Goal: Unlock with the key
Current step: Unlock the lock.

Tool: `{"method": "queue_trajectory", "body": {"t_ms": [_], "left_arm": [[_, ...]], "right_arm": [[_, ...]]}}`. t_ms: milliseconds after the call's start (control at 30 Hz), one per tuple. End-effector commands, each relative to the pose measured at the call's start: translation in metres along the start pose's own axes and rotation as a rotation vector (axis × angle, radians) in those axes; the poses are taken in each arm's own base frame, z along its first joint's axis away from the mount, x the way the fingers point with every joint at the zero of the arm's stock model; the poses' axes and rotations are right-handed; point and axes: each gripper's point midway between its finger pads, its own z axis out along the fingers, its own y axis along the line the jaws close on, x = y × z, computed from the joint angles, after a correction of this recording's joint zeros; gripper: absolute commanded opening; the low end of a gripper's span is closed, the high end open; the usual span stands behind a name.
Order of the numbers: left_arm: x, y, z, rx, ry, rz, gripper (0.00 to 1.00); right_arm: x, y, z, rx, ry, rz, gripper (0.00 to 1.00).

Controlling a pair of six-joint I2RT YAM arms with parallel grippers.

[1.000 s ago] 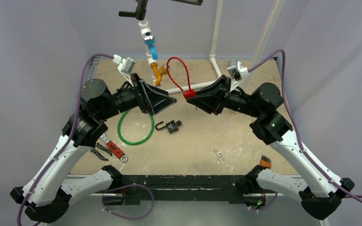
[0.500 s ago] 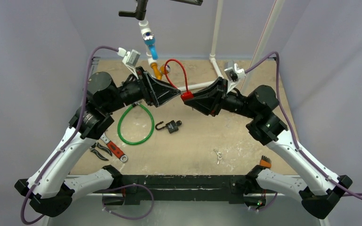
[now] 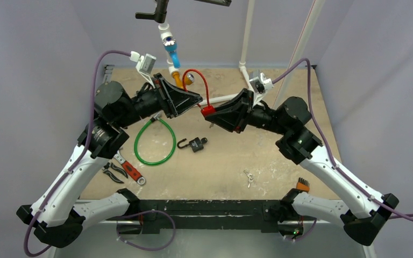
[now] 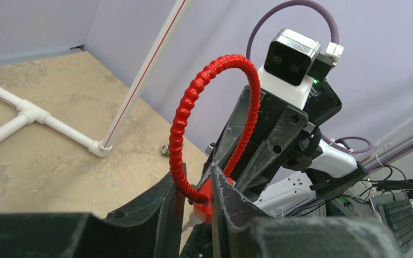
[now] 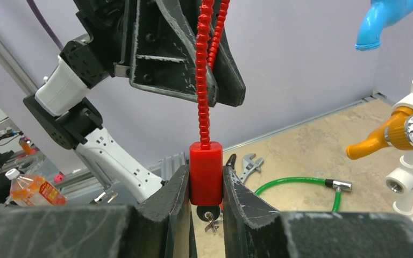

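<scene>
My right gripper [image 5: 205,172] is shut on the red lock body [image 5: 206,172], held upright above the table; in the top view the lock body [image 3: 208,110] sits at the right gripper's [image 3: 213,113] tip. A small key [image 5: 209,213] hangs from the underside of the body. The red ribbed cable [image 4: 193,102] loops up from the body. My left gripper [image 4: 194,180] straddles that cable just above the body. Its jaws are narrowed: the cable rests against one finger [image 4: 166,199], with a small gap on the other side. In the top view the left gripper [image 3: 199,101] meets the cable [image 3: 204,86].
A black padlock [image 3: 196,143] lies mid-table beside a green cable loop [image 3: 153,144]. Loose keys [image 3: 248,177] lie near the front, a red-handled wrench [image 3: 130,170] and pliers [image 3: 113,173] front left. Blue [image 3: 172,55] and orange [image 3: 180,81] taps and white pipes [image 3: 246,43] stand behind.
My left arm rose a little at the lock, and its jaws narrowed round the red cable. My right arm carried the lock a little left.
</scene>
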Motion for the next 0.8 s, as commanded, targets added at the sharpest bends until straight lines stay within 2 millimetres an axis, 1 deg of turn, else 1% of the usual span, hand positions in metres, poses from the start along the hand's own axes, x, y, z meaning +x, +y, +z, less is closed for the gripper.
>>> {"method": "queue_trajectory", "body": {"t_ms": [0,67,133,233,300,400,433,600,667,767], "left_arm": [[-0.014,-0.015,-0.005,0.059,-0.052,0.072,0.16],[-0.015,-0.015,-0.006,0.056,-0.057,0.087,0.07],[-0.015,-0.014,-0.006,0.055,-0.063,0.091,0.00],[-0.019,-0.015,-0.005,0.051,-0.076,0.089,0.00],[-0.021,-0.017,-0.006,0.055,-0.080,0.088,0.00],[-0.020,-0.018,-0.009,0.053,-0.078,0.083,0.00],[-0.019,-0.017,-0.009,0.051,-0.076,0.079,0.00],[-0.011,-0.012,-0.010,0.039,-0.062,0.071,0.00],[-0.014,-0.012,-0.014,0.036,-0.074,0.111,0.00],[-0.020,-0.009,-0.022,0.022,-0.097,0.208,0.00]], "right_arm": [[-0.020,0.008,0.006,-0.015,-0.078,-0.044,0.00],[-0.016,0.009,0.010,-0.017,-0.067,-0.049,0.00],[-0.007,0.013,0.018,-0.024,-0.041,-0.052,0.00],[0.012,0.020,0.032,-0.036,0.011,-0.047,0.00],[0.020,0.022,0.037,-0.041,0.028,-0.035,0.00],[0.019,0.019,0.037,-0.020,0.014,-0.035,0.00],[0.015,0.018,0.037,-0.014,0.004,-0.040,0.00],[0.011,0.017,0.039,-0.003,-0.001,-0.041,0.00],[0.012,0.014,0.035,0.020,0.004,-0.044,0.00],[0.021,0.011,0.023,0.056,0.048,-0.063,0.00]]}}
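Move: The red cable strand I want runs between my left fingertips, within 1 cm of the pinch point and about 1 cm below it. Counted from my right hand, which already holds the red lock body, that strand is about 3 cm ahead, 3 cm left and 4 cm up. From my left hand, the lock body is roughly 3 cm back, 3 cm right and 5 cm down; the black padlock is some 10 cm back, 1 cm left and 25 cm down on the table. I shut my left fingers the last bit onto the red cable and keep that hand within about 1 cm of its place. Once they have closed, my right hand, its grip kept on the lock body, carries the body about 4.5 cm to the left and 2 cm down, in under the left fingers, then all but stops there. ##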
